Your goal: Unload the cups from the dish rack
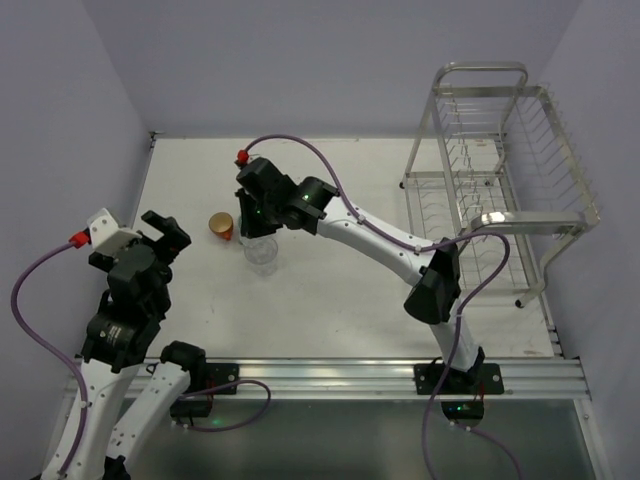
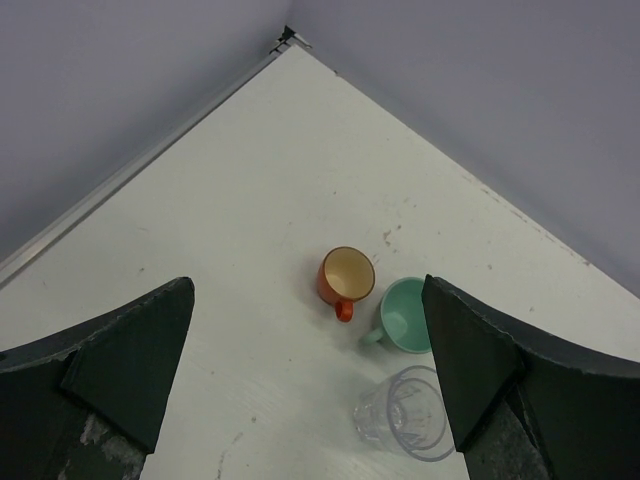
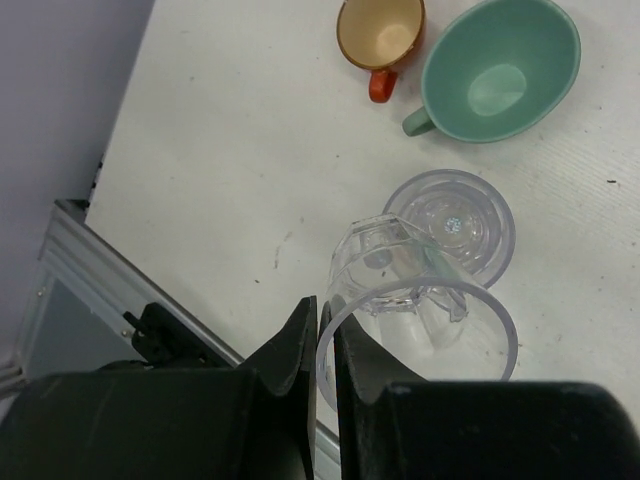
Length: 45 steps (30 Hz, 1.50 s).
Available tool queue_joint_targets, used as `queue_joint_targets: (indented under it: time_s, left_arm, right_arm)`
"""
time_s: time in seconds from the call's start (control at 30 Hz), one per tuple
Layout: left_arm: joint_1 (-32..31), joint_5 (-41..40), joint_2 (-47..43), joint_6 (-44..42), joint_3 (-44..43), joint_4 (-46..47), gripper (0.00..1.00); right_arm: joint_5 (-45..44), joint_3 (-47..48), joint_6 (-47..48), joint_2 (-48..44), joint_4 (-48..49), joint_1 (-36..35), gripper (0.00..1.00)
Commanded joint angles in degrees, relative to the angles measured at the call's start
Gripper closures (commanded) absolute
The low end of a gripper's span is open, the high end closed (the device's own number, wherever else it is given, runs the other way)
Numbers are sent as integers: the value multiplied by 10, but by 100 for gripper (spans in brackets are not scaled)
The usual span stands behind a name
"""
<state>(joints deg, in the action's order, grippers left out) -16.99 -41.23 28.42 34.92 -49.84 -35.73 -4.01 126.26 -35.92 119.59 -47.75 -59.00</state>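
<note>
My right gripper (image 3: 322, 315) (image 1: 254, 228) is shut on the rim of a clear tumbler (image 3: 400, 265), which hangs tilted low over the table. Just past its base, a second clear glass (image 3: 455, 215) stands upright. Beyond these stand the orange-red mug (image 3: 380, 30) (image 1: 221, 226) and the mint-green mug (image 3: 500, 65), both upright on the table. The left wrist view shows the orange-red mug (image 2: 346, 276), the mint-green mug (image 2: 403, 315) and one clear tumbler (image 2: 400, 410). My left gripper (image 2: 305, 300) (image 1: 165, 235) is open and holds nothing, near the table's left side. At the right stands the dish rack (image 1: 500, 170); I see no cup in it.
Purple walls close in the table at the back and on both sides. An aluminium rail (image 1: 400, 375) runs along the near edge, also seen in the right wrist view as the rail (image 3: 70, 260). Purple cables loop from both arms.
</note>
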Motion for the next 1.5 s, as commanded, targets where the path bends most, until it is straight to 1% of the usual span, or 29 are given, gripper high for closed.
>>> queue_joint_targets:
  time_s: [0.0,0.4,0.8,0.87,0.9,0.97,1.0,1.07,1.1,1.2,1.23,1.3,1.33,1.4,1.43,1.47]
  left_arm:
    - [4,-2,-12,14,2,12,0]
    - [3,28,-15,3,7,25,0]
    - [3,42,-14,2,19,33,0]
    - [3,46,-14,3,19,33,0]
    - [3,49,-14,4,19,33,0]
    - [3,53,-14,6,19,32,0]
    - [3,60,-14,6,19,32,0]
    - [3,66,-15,4,18,34,0]
    - [3,72,-16,4,19,35,0]
    - [3,87,-24,3,19,37,0]
    - [3,91,-27,1,20,42,0]
    - [3,102,-35,1,20,43,0]
    - [3,105,-37,0,20,45,0]
    - [3,111,-43,1,18,47,0]
    - [3,113,-44,-1,17,49,0]
    - [3,121,-44,-3,15,50,0]
  right_arm:
    - [-21,14,23,18,-9,-3,100]
    - [-36,23,37,91,-9,-5,100]
    - [-45,38,49,132,-13,-5,100]
    - [-47,43,51,139,-14,-4,92]
    - [-48,48,52,142,-16,-4,83]
    - [-53,51,53,143,-16,-5,76]
    - [-55,53,55,142,-16,-4,70]
    - [-60,55,57,137,-16,-5,65]
    - [-63,58,59,133,-16,-4,60]
    - [-71,61,63,119,-17,-5,53]
    - [-78,62,63,114,-18,-5,49]
    - [-83,65,64,91,-24,-5,45]
    - [-87,64,64,81,-24,-6,40]
    - [-107,54,68,43,-26,-8,32]
    - [-115,49,72,29,-26,-11,26]
    - [-124,43,74,14,-26,-14,16]
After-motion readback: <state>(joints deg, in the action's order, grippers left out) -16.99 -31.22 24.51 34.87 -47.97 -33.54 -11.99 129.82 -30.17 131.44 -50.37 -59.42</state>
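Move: My right hand already holds a clear cup pinched by its rim. The standing clear cup it goes to is about 3 cm ahead, 2 cm to the right and some 19 cm below that hand. The green cup stands roughly 8 cm farther out than that standing cup and 5 cm to its left; the orange cup is about 6 cm farther out and 10 cm to its left. From my left hand the standing cup lies some 7 cm ahead, 20 cm right and 25 cm below. With my right hand I lower the held clear cup about 12 cm, almost straight down into the mouth of the standing one, tipping the fingers some 15 degrees steeper on the way. There I open the fingers wide to let go of its rim, edge slightly forward, and start back up by 2 to 3 cm. My open, empty left hand drifts about 3 cm right, turning a little clockwise. ##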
